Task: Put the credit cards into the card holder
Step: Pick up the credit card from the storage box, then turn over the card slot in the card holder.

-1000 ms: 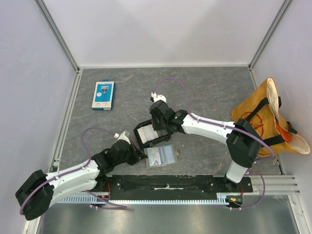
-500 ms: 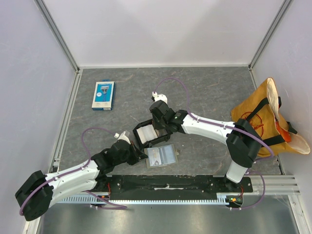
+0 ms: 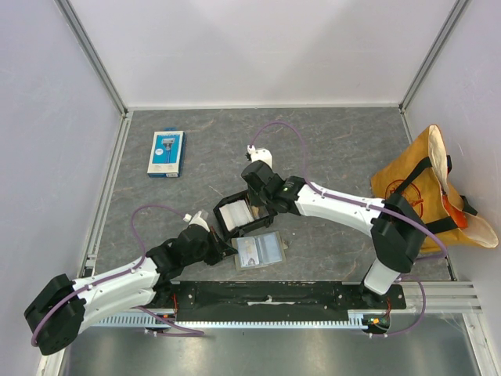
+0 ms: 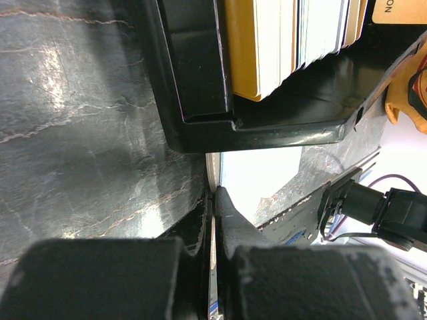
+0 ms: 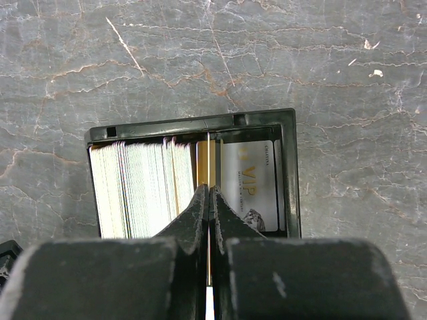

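Observation:
A black tray (image 3: 235,220) holds a stack of credit cards (image 5: 143,187) standing on edge, plus one white VIP card (image 5: 250,183) lying flat at its right end. My right gripper (image 5: 209,190) is shut on a single thin card (image 5: 209,150), seen edge-on, standing in the tray between the stack and the flat card. The card holder (image 3: 262,251) lies open on the table just in front of the tray. My left gripper (image 3: 225,247) is shut on the holder's left edge, and that thin sheet (image 4: 213,175) shows between its fingers.
A blue-and-white retail pack (image 3: 166,153) lies at the back left. A yellow-orange bag (image 3: 430,192) sits against the right wall. The tray's near corner (image 4: 200,127) stands close ahead of the left fingers. Metal rails (image 3: 106,196) border the table.
The right jaws have closed the last small gap onto the card in the tray, and the right arm has shifted slightly. The left arm and card holder have not moved.

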{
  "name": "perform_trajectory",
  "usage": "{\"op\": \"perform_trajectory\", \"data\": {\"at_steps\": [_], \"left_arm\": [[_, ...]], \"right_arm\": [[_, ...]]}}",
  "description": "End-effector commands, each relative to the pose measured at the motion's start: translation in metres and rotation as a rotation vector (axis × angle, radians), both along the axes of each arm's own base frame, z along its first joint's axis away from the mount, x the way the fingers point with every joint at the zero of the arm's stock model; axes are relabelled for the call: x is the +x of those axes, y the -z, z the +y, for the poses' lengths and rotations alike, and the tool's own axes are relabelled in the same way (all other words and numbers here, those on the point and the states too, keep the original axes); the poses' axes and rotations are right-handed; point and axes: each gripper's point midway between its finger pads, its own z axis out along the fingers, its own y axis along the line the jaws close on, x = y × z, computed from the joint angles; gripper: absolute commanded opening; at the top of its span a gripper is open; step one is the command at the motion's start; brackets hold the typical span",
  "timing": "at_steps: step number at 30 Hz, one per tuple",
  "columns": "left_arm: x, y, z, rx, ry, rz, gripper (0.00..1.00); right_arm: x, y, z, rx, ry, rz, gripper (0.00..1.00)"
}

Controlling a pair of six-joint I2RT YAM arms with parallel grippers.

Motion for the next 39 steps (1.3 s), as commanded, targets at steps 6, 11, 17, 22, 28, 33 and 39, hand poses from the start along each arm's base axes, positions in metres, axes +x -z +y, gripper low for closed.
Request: {"op": "perform_trajectory", "data": {"at_steps": [6, 11, 17, 22, 28, 33, 39], "left_arm": [[0.003, -0.005, -0.002, -0.002, 0.023, -0.044, 0.02], [0.001, -0.005, -0.002, -0.004, 0.038, -0.048, 0.02], [-0.009, 0.001, -0.003, -0.01, 0.085, -0.03, 0.02], [-0.016, -0.014, -0.01, -0.069, 0.141, -0.056, 0.02], [-0.025, -0.031, -0.011, -0.16, 0.129, -0.037, 0.02], [-0.022, -0.038, -0.004, -0.176, 0.071, -0.045, 0.02], [-0.025, -0.041, -0.006, -0.19, 0.093, -0.045, 0.02]], "right_arm": [[0.002, -0.045, -0.014, 0.037, 0.033, -0.098, 0.0], [-0.022, -0.083, -0.029, 0.169, 0.012, -0.122, 0.0], [-0.081, -0.072, -0.036, 0.418, -0.052, 0.004, 0.0], [-0.12, -0.05, -0.035, 0.473, -0.054, 0.036, 0.0], [-0.145, -0.049, -0.019, 0.435, 0.018, -0.086, 0.0], [-0.153, -0.042, 0.0, 0.403, 0.045, -0.118, 0.0], [-0.16, -0.038, 0.02, 0.395, 0.02, -0.105, 0.0]]}}
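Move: Held already between the right fingers, the gold card still stands mostly in the storage box, its middle roughly 2 cm below them. From this hand the open card holder's middle lies about 14 cm back, 2 cm right and 9 cm down; the upright card stack is some 4 cm left, level in reach and 2 cm below. The left hand keeps pinching the holder's left edge, its middle about 6 cm right, level in reach, 1 cm down. Drawing the gold card up out of the storage box by its pinched edge, the right hand rises about 9 cm while swinging back and right, then sinks and curves back left to finish some 17 cm nearer the base, over the holder's left part, its left side rolled up. The left hand keeps its pinch, easing back slightly and raising the holder's edge about 4 cm. ##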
